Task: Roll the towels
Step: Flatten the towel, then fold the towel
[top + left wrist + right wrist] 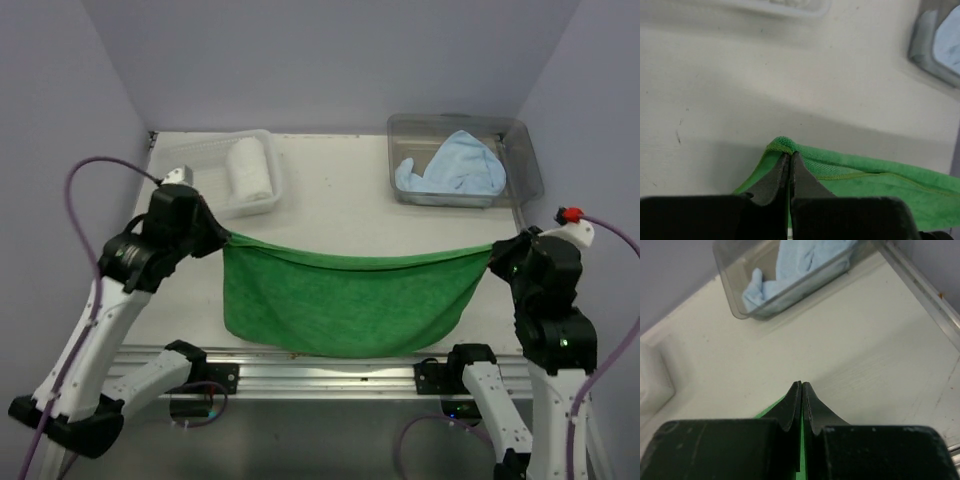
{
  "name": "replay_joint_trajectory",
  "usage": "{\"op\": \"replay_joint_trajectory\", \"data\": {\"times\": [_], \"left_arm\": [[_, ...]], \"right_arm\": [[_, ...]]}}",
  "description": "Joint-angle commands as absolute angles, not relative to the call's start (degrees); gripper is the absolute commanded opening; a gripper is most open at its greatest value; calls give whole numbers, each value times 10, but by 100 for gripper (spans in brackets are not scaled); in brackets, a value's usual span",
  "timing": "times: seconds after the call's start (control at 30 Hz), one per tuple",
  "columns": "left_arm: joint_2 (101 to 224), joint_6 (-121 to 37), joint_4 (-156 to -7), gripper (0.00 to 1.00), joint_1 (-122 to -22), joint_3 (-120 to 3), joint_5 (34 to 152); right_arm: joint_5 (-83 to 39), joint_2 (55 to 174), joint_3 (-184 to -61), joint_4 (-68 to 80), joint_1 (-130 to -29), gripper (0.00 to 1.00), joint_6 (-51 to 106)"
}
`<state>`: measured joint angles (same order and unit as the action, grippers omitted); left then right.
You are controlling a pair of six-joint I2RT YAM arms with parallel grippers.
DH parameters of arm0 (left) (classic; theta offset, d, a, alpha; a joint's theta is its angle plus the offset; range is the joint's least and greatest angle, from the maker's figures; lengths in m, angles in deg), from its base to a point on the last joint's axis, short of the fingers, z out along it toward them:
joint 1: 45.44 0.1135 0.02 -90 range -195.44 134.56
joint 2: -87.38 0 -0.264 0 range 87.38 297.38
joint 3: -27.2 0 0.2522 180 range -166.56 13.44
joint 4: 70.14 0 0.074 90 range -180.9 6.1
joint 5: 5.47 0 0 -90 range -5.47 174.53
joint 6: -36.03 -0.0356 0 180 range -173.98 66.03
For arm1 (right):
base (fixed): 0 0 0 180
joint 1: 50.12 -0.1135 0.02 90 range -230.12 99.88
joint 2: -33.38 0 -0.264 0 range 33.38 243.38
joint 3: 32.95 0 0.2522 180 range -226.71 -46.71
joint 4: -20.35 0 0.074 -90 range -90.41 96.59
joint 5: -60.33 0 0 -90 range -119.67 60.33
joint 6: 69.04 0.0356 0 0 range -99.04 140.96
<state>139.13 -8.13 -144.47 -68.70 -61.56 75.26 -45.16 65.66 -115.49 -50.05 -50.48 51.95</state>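
The green towel (345, 300) hangs stretched between both grippers above the table, sagging in the middle toward the near edge. My left gripper (222, 238) is shut on its left corner (782, 145), and my right gripper (492, 256) is shut on its right corner, with green cloth (802, 440) showing between the fingers. A rolled white towel (249, 170) lies in the white basket (195, 160) at the back left. The light blue towel (455, 168) lies crumpled in the clear tub (525, 160) at the back right, also seen as blue cloth (790, 265) in the right wrist view.
The table's near metal rail (330, 372) runs under the hanging towel. Walls close in the back and both sides. The tub's corner (927, 35) shows at the left wrist view's upper right.
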Motion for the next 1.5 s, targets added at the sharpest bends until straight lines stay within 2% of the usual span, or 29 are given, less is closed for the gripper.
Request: {"op": "replay_joint_trajectory", "data": {"times": [0.0,0.13,0.3,0.67,1.07,1.47], "left_arm": [[1495,-97,-1338,0,-683,-557,765],[1628,-115,-1265,0,-655,-549,780],[1724,-127,-1192,0,-602,-534,826],[1811,-160,-1162,0,-530,-572,875],[1823,-196,-1162,0,-483,-598,905],[1717,-219,-1196,0,-483,-468,940]], "right_arm": [[-451,734,-1069,-369,-504,0,532],[-470,879,-1009,-244,-504,0,530],[-489,1053,-1016,-157,-504,0,526],[-448,1187,-1076,-114,-504,0,543],[-409,1218,-1091,-115,-504,0,540],[-386,1068,-938,-165,-504,0,572]]}}
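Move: Each hand already holds an upper corner of the hanging green towel. The middle of its landing patch on the bare table lies about 6 cm ahead of the left hand, 20 to its right and 26 below; from the right hand it is some 10 ahead, 23 left and 29 below. The rolled white towel is about 29 cm straight ahead of the left hand, the blue towel about 34 ahead of the right and 3 right. Both hands, still pinching the towel's corners, swing down some 20 cm and forward, then draw back about 5. ##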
